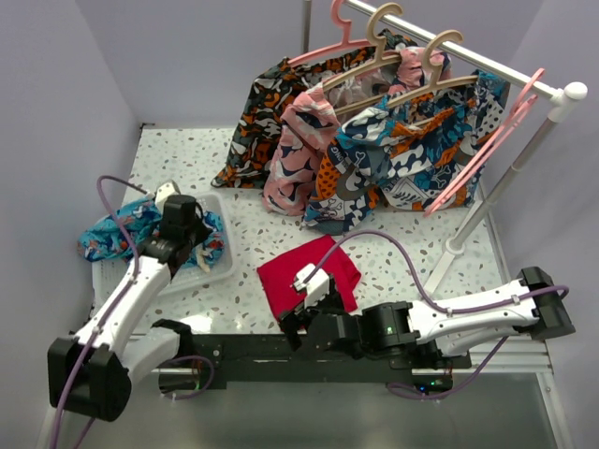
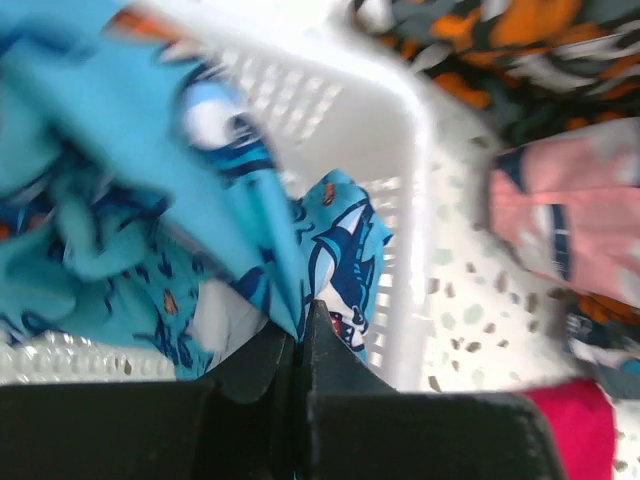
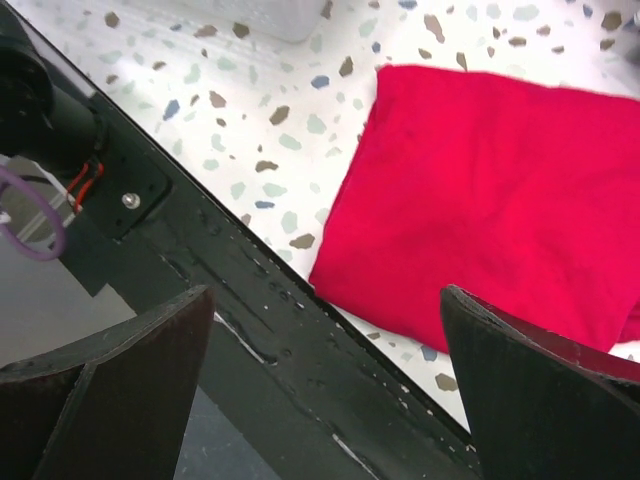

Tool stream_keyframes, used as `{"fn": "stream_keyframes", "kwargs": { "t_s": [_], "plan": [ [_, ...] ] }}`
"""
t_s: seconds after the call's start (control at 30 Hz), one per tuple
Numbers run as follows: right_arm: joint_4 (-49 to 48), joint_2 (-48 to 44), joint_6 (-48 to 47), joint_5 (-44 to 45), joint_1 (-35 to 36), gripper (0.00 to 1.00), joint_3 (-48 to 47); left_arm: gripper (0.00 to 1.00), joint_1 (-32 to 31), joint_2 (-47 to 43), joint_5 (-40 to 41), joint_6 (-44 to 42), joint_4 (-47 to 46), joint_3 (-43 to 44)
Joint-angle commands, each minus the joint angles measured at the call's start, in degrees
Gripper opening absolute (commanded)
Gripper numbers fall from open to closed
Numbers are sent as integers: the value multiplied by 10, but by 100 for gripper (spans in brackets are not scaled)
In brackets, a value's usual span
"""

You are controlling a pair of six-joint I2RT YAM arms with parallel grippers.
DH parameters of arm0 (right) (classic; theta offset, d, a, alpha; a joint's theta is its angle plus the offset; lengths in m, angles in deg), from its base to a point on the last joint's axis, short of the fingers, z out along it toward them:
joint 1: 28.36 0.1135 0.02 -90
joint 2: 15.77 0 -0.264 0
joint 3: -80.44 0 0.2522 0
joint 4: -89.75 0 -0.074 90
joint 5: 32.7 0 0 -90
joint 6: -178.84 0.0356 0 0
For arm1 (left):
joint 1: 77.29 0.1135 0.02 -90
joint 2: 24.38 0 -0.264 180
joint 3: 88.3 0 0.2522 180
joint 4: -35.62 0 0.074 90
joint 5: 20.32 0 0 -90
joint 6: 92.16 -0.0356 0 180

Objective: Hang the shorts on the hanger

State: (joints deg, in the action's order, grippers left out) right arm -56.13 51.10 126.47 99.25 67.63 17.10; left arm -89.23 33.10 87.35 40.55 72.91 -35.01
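The turquoise printed shorts (image 1: pixel 120 229) lie bunched in and over the left side of a white slatted basket (image 1: pixel 217 265). My left gripper (image 1: pixel 192 241) is over the basket, jaws shut on a fold of the shorts (image 2: pixel 140 160); in the left wrist view the gripper (image 2: pixel 300 325) pinches the blue fabric at its tips. A slim pink hanger (image 1: pixel 323 49) hangs at the left of the rail, and another pink hanger (image 1: pixel 487 140) hangs slanted near the rail's right end. My right gripper (image 1: pixel 293 327) is open and empty at the table's front edge; it also shows in the right wrist view (image 3: pixel 325 340).
A red cloth (image 1: pixel 309 274) lies flat at the front middle, also in the right wrist view (image 3: pixel 500 190). Dark patterned garments (image 1: pixel 374 150) hang on tan wooden hangers (image 1: pixel 412 56) from the white rail (image 1: pixel 468 51). The rail's post (image 1: pixel 487 201) stands at the right. The basket wall (image 2: pixel 405 170) is right of my left jaws.
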Motion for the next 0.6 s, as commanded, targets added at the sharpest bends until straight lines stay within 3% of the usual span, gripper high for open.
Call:
{"fn": "stream_keyframes", "kwargs": {
  "t_s": [0.0, 0.1, 0.23, 0.43, 0.57],
  "plan": [
    [-1, -7, -44, 14, -1, 99, -62, 0, 3, -113, -46, -115, -28, 78],
    [2, -2, -58, 17, -2, 98, -82, 0, 3, -138, -65, -184, 5, 163],
    [6, 6, -80, 27, -1, 98, -117, 0, 4, -98, -103, -245, 67, 348],
    [18, 16, -146, 86, -1, 98, -192, 0, 4, -39, -171, -272, 107, 550],
    [20, -1, -191, 127, -2, 98, -227, 0, 3, 24, -293, -261, 139, 667]
  ]
}}
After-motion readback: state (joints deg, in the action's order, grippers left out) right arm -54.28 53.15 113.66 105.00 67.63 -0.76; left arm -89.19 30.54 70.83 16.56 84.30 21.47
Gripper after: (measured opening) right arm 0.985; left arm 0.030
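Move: My left fingers are already shut on the right-hand end of the blue shorts; the bunch's middle lies about 9 cm to their left and 3 cm below, in the white bin, whose middle is some 7 cm left, 2 cm back and 8 cm down. The folded red cloth is roughly 25 cm right and 8 cm back, about 10 cm lower; the dark orange-patterned garment hangs some 17 cm right, 24 cm ahead and 12 cm higher. From my right hand, the shorts' middle is about 31 cm left, 25 cm ahead and 8 cm lower. I whip the blue shorts up out of the bin with my left hand, almost straight up by about 40 cm, easing slightly back and right late on. The pinch stays shut while the fingers swing up some 45 degrees to about level and turn a little clockwise. My empty right hand, still open, rises about 12 cm away from the red cloth. ##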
